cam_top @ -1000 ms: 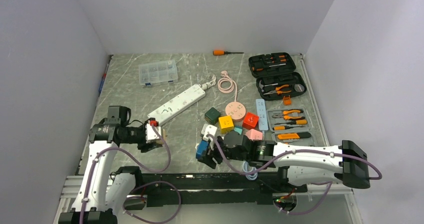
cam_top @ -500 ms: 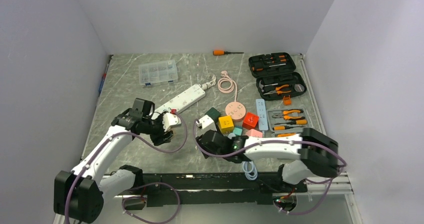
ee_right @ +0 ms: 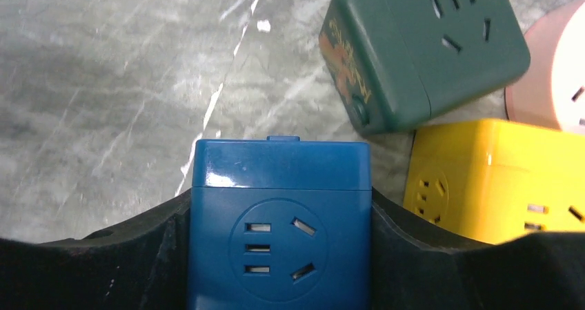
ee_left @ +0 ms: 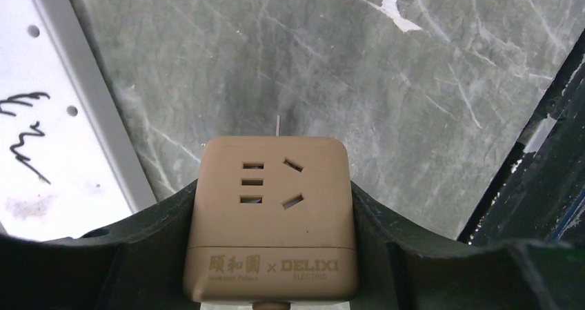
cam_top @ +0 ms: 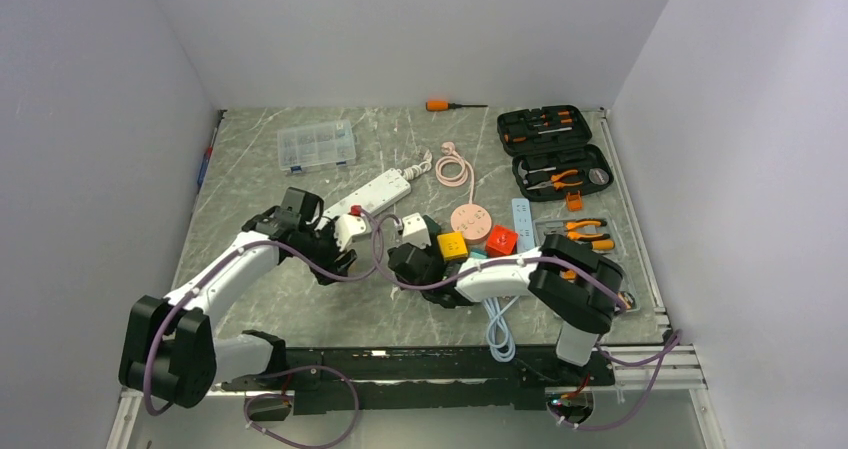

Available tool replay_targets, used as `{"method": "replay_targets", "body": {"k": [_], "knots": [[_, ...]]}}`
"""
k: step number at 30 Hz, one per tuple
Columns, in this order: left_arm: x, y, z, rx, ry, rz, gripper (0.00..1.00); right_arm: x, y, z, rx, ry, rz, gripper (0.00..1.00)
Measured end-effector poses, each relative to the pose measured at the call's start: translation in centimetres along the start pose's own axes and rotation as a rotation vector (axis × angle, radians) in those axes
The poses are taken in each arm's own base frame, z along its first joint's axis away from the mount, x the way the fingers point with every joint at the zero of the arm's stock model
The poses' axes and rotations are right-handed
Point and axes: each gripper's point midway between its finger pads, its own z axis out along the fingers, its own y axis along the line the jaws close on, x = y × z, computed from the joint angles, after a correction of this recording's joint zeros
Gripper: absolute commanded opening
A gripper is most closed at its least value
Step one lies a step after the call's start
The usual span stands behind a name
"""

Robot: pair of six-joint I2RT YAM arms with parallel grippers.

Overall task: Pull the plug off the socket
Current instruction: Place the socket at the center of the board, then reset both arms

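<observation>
My left gripper (ee_left: 272, 210) is shut on a beige cube socket (ee_left: 272, 186) marked DELIXI and holds it just above the grey table, next to the white power strip (ee_left: 41, 117). The face towards the camera has empty slots; no plug shows. My right gripper (ee_right: 279, 217) is shut on a blue cube socket (ee_right: 279, 206), whose face is also empty. In the top view the left gripper (cam_top: 345, 234) and the right gripper (cam_top: 408, 256) are close together at mid-table, and both cubes are mostly hidden by the gripper bodies.
A green cube (ee_right: 421, 54), a yellow cube (ee_right: 497, 179) and a pink round socket (cam_top: 470, 219) lie just beyond the right gripper. A red cube (cam_top: 500, 239) lies beside the yellow one; open tool cases (cam_top: 555, 149), a clear organiser box (cam_top: 317, 146) and an orange screwdriver (cam_top: 440, 105) lie further back.
Both arms have swung in from the near edge towards mid-table. The left gripper moved right and back beside the power strip; the right gripper moved back. Each kept its cube.
</observation>
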Motion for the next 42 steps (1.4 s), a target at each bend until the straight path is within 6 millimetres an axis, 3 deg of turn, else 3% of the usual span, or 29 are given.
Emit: {"method": "replay_targets", "body": {"k": [3, 4, 6, 12, 15, 17, 20, 21, 26, 29, 32, 38, 42], "knots": [[-0.4, -0.2, 0.6, 0.014, -0.005, -0.012, 0.11, 0.7, -0.2, -1.0, -0.03, 0.009, 0.004, 0.97], [-0.5, -0.3, 0.8, 0.02, -0.006, -0.014, 0.12, 0.9, -0.3, -1.5, -0.045, 0.014, 0.004, 0.99], [-0.7, -0.6, 1.3, 0.037, -0.011, -0.02, 0.14, 0.5, -0.3, -2.7, -0.073, 0.009, 0.012, 1.0], [-2.1, -1.5, 2.5, 0.075, -0.044, -0.016, 0.26, -4.3, 0.4, -6.8, -0.18, -0.101, 0.113, 1.0], [-2.8, -2.2, 3.3, 0.099, -0.051, -0.001, 0.38, -6.1, -0.1, -8.8, -0.205, -0.142, 0.151, 1.0], [-3.0, -2.7, 3.9, 0.117, -0.048, 0.003, 0.54, -6.9, -0.5, -10.0, -0.222, -0.17, 0.18, 1.0], [-3.2, -3.2, 4.7, 0.139, -0.044, 0.01, 0.91, -7.5, -1.6, -11.8, -0.233, -0.197, 0.22, 1.0], [-3.2, -3.3, 4.8, 0.143, -0.046, 0.013, 0.98, -7.5, -2.0, -12.1, -0.229, -0.197, 0.227, 1.0], [-3.8, -3.1, 4.6, 0.141, -0.045, -0.001, 0.99, -6.0, -3.8, -12.8, -0.178, -0.161, 0.257, 1.0], [-5.2, -2.2, 3.8, 0.113, -0.047, 0.005, 0.99, -4.4, -5.5, -13.2, -0.144, -0.14, 0.265, 1.0], [-7.2, -0.7, 2.4, 0.062, -0.06, 0.013, 0.99, -4.2, -7.1, -14.0, -0.115, -0.152, 0.274, 1.0], [-9.5, 3.0, -2.4, -0.052, -0.063, -0.074, 0.99, -6.5, -11.6, -13.7, -0.003, -0.212, 0.307, 1.0], [-9.3, 7.0, -6.8, -0.165, -0.086, -0.207, 0.99, -8.8, -16.0, -12.8, 0.111, -0.234, 0.368, 1.0]]}}
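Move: The left hand holds the tan cube over bare board; its spot lies about 7 cm to the right, 1 cm back and 5 cm below, with the white power strip 12 cm ahead and 4 cm right, and the blue cube 17 cm right, level. The right hand grips that blue cube, its spot 3 cm straight beneath; the green cube stands 7 cm ahead and 1 cm right, the yellow one 4 cm ahead and 6 cm right. The right fingers open at once and let go of the blue cube, and that hand backs off slightly, climbs some 13 cm, then swings right towards the red cube. The left hand carries the tan cube about 6.5 cm right and slightly down to the board, opens, then rises and reaches forward, finally swinging left with a counter-clockwise turn. ##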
